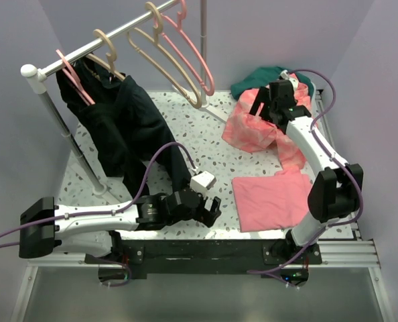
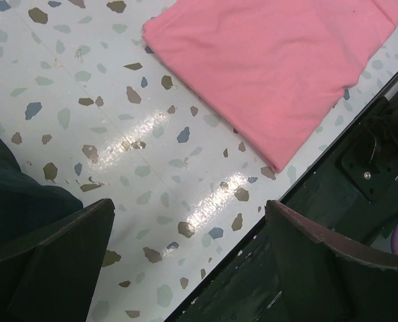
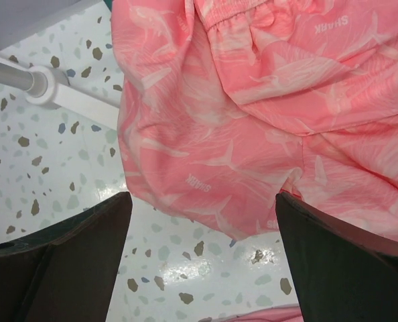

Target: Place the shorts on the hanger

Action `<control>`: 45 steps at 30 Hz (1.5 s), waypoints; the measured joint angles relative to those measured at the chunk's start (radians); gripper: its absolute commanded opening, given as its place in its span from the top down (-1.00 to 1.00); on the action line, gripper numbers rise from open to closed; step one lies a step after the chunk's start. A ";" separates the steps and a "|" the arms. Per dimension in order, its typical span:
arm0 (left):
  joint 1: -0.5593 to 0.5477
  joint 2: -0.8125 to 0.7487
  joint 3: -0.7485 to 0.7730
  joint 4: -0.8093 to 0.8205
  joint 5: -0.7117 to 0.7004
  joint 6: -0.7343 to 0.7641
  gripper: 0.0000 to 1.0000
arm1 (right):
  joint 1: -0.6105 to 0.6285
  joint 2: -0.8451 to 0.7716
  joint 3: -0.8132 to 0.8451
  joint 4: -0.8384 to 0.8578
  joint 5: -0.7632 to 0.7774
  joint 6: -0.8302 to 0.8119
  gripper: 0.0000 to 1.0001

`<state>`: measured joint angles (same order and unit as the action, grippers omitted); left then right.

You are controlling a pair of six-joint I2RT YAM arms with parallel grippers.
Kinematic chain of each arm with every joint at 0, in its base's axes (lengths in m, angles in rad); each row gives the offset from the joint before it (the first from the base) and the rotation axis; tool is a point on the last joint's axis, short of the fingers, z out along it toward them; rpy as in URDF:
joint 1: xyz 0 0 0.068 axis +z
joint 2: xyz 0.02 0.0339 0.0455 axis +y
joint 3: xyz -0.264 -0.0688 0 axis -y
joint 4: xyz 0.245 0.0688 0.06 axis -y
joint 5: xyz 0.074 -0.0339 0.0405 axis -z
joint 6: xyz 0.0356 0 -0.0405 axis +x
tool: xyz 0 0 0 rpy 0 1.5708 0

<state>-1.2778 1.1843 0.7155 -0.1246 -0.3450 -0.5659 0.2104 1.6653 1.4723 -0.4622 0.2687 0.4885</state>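
The salmon-pink shorts (image 1: 251,131) with a pale shark print lie crumpled on the table at the back right. My right gripper (image 1: 259,107) hovers over them, open. In the right wrist view the shorts (image 3: 252,114) fill the upper part, and the right gripper (image 3: 202,261) stands open above them. An empty beige hanger (image 1: 167,64) hangs on the rack rail at the back. My left gripper (image 1: 214,210) sits low at the table's near edge. It stands open, and nothing lies between the fingers of this left gripper (image 2: 189,268).
A plain pink cloth (image 1: 273,200) lies flat at the front right, also the pink cloth (image 2: 273,60). A dark teal garment (image 1: 259,79) lies behind the shorts. Dark clothes (image 1: 118,127) hang from the rack's left end, near pink hangers (image 1: 193,57). The rack's foot (image 3: 45,86) is left of the shorts.
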 measured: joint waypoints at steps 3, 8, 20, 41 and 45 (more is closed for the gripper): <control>0.000 -0.003 0.006 0.003 -0.004 0.000 -0.99 | -0.001 -0.037 -0.012 -0.003 -0.002 0.000 -0.84; 0.000 -0.005 0.015 0.003 -0.005 0.002 -0.99 | -0.002 -0.118 -0.051 -0.040 0.002 0.000 -0.86; 0.000 0.023 0.056 0.002 -0.007 0.008 -1.00 | -0.129 0.017 0.030 -0.039 -0.015 0.003 -0.82; 0.000 0.056 0.097 -0.048 -0.008 0.008 -1.00 | -0.190 0.439 0.255 0.029 -0.085 0.183 1.00; 0.000 0.056 0.097 -0.048 -0.007 0.008 -0.99 | -0.191 0.407 0.258 0.035 -0.116 0.182 1.00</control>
<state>-1.2778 1.2400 0.8120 -0.1730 -0.3523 -0.5575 0.0193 2.0720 1.7306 -0.4267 0.1532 0.6701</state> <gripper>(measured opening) 0.996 0.014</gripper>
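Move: The right hand, open and empty, hovers over the near-left part of the patterned pink shorts, whose middle is about 7 cm ahead, 5 cm to its right and 12 cm below. Beyond them, roughly 23 cm ahead of the hand and 5 cm right, is the green cloth; the plain pink cloth lies some 27 cm back and 1 cm right, both on the table. From the left hand the shorts are about 40 cm ahead, 22 cm right and 8 cm lower. Back and up by some 3 cm first, the right hand then swings forward, right and steeply down onto the shorts, dropping about 15 cm while it turns clockwise roughly 15 degrees and tips further down. Its wide-open fingers shut at the bottom, pinching a fold just below the waistband, and lift it about 3 cm. ##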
